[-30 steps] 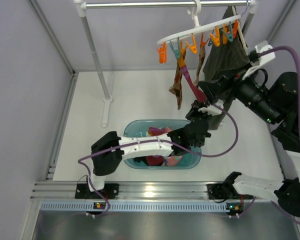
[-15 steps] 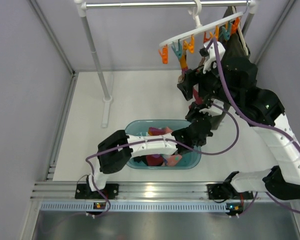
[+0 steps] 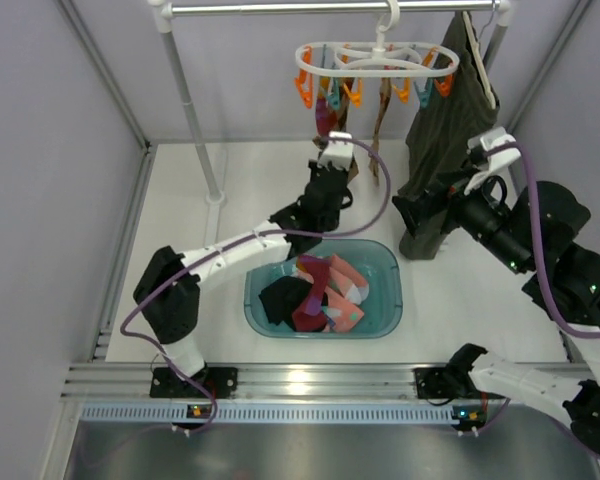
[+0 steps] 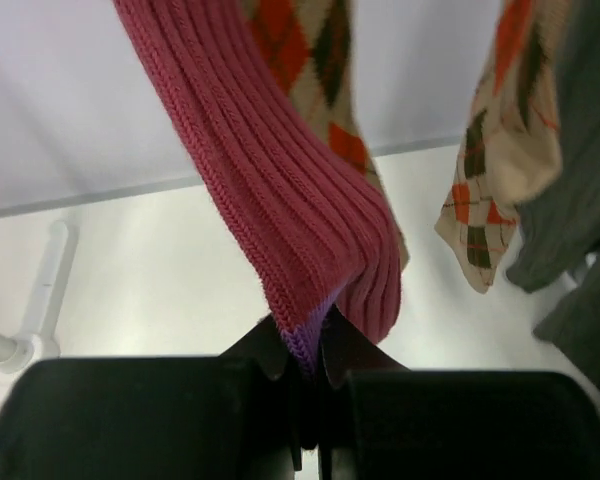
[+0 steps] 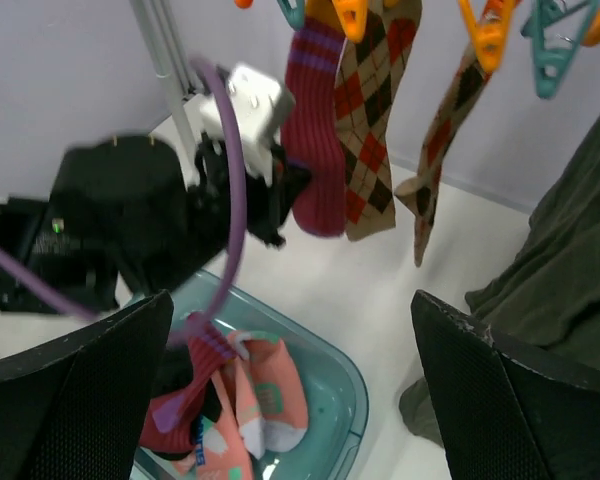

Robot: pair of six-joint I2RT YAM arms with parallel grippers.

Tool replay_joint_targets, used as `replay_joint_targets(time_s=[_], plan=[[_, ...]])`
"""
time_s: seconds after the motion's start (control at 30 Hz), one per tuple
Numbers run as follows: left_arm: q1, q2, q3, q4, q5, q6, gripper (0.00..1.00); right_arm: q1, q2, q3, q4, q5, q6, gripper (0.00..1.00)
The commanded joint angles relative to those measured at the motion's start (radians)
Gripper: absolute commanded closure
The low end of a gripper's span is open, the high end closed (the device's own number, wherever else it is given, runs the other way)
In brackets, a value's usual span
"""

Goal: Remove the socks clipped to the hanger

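The white ring hanger (image 3: 377, 58) hangs from the rail, with orange and teal clips around it. A dark red ribbed sock (image 4: 280, 150) with a purple tip hangs from it. My left gripper (image 4: 310, 350) is shut on that purple tip; from above it (image 3: 328, 172) sits just below the hanger. Two argyle socks (image 5: 370, 120) (image 5: 440, 150) hang beside the red one (image 5: 315, 150). My right gripper (image 5: 295, 400) stands open and empty to the right, above the floor near the bin; in the top view it (image 3: 417, 215) is in front of the olive garment.
A teal bin (image 3: 385, 300) on the white floor holds pink, black and dark red socks. A large olive garment (image 3: 445, 130) hangs at the right end of the rail. The rack's white upright (image 3: 190, 110) stands at the back left.
My left gripper moved left and back to under the hanger, still on the red sock. The right arm moved down. The tilted hanger swung back level.
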Motion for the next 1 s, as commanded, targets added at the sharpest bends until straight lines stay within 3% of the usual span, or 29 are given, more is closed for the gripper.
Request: replay_joint_targets(time_s=[0.0,0.13,0.33,0.4,0.43,0.47,0.5,0.63,0.77,0.83,0.97], plan=[[0.128,-0.024,0.083,-0.157,0.252,-0.232,1.0,-0.006,-0.053,-0.069,0.063,0.06,0.015,0.01],[0.315,0.065,0.256,-0.274,0.395,-0.292,1.0,-0.006,-0.116,-0.16,0.078,0.075,0.021,0.01],[0.461,0.133,0.43,-0.406,0.565,-0.35,1.0,-0.012,-0.142,-0.281,0.145,0.062,0.022,0.01],[0.488,0.125,0.441,-0.437,0.605,-0.386,0.84,-0.04,-0.135,-0.327,0.17,0.054,0.025,0.01],[0.507,0.113,0.432,-0.437,0.625,-0.395,0.72,-0.057,-0.127,-0.344,0.203,0.016,0.03,0.01],[0.511,0.075,0.395,-0.437,0.627,-0.401,0.48,-0.104,-0.124,-0.37,0.216,-0.018,0.042,0.01],[0.513,0.051,0.374,-0.437,0.63,-0.406,0.42,-0.13,-0.121,-0.38,0.227,-0.058,0.05,0.01],[0.513,-0.128,0.179,-0.435,0.668,-0.476,0.13,-0.256,-0.127,-0.425,0.28,-0.214,0.087,0.01],[0.504,-0.398,-0.069,-0.435,0.777,-0.563,0.08,-0.295,-0.147,-0.427,0.264,-0.242,0.09,0.01],[0.443,-0.554,-0.171,-0.434,0.785,-0.568,0.06,-0.313,-0.171,-0.431,0.26,-0.236,0.097,0.01],[0.165,-0.656,-0.199,-0.423,0.657,-0.481,0.05,-0.33,-0.243,-0.477,0.273,-0.187,0.133,0.01]])
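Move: The left hand already pinches the maroon sock low down; the sock's clip on the hanger is about 20 cm above, 5 cm ahead and 3 cm left. One argyle sock hangs 6 cm ahead, 2 cm right and 10 cm above; the bin is 15 cm back, 2 cm left and 25 cm below. From the open right hand the clip is about 23 cm ahead, 15 cm left and 4 cm up. Left hand swings forward-left 18 cm, releases the maroon sock, then draws back 20; right sinks some 12 cm. ##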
